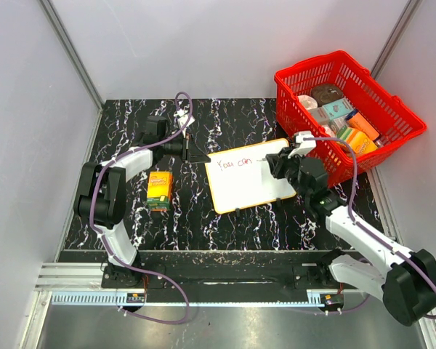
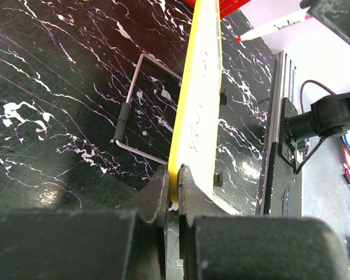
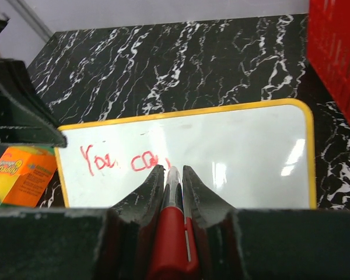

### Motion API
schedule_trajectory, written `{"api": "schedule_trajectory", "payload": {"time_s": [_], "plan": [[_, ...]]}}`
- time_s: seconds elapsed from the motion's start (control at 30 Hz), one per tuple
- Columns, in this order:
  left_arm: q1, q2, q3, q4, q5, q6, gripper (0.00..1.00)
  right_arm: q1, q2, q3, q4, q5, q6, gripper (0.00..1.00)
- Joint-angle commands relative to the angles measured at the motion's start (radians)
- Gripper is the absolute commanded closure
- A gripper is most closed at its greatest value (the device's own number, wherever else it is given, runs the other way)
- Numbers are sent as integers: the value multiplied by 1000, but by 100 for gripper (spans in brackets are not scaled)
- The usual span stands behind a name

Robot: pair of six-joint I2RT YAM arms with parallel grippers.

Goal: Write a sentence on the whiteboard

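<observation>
The whiteboard (image 1: 251,178) with its orange-yellow rim lies mid-table, its far left corner pinched by my left gripper (image 1: 200,155), which is shut on the rim (image 2: 176,175). The sentence (image 1: 231,163) reads "You can" in red on one line, also seen in the right wrist view (image 3: 123,159). My right gripper (image 1: 277,161) is shut on a red marker (image 3: 174,233), tip just off the board, right of "can". The marker tip also shows in the left wrist view (image 2: 240,38).
A red basket (image 1: 346,113) full of packaged goods stands at the far right, close behind my right arm. An orange carton (image 1: 158,190) lies left of the board. A wire stand (image 2: 134,111) lies on the table beside the board's edge.
</observation>
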Motion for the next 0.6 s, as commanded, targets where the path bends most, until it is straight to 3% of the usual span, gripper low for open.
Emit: {"api": "schedule_trajectory", "payload": {"time_s": [0.0,0.23,0.57], "plan": [[-37,-18,-5,-38,-21,113,100,95,-7,4,46,1,-47,100],[-38,-15,-3,-40,-21,112,100,290,8,-33,155,139,-128,100],[-40,-10,3,-38,-21,103,100,451,110,-50,282,219,-205,100]]}}
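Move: The right hand, holding the marker clear of the board, is bound for the blank space under "You", about 14 cm to its left, 1 cm ahead and 8 cm lower. "You" stands some 12 cm left and 4 cm ahead, 4 cm down; "can" is 6 cm left, 5 cm ahead, also 4 cm down. From the left hand, gripping the board's upper left corner, that space lies 5 cm right, 4 cm back and 4 cm lower. The right arm carries the marker left about 10 cm and back some 6 cm, swinging away from the end of "can" to below the first line at the board's left side, and only in the last part sinks about 2 cm. On the way the wrist turns roughly 15 degrees counter-clockwise with the fingers keeping their grip and the marker tip still clear of the surface at the end, while the left hand stays put and goes on pinching the board's upper left corner. ##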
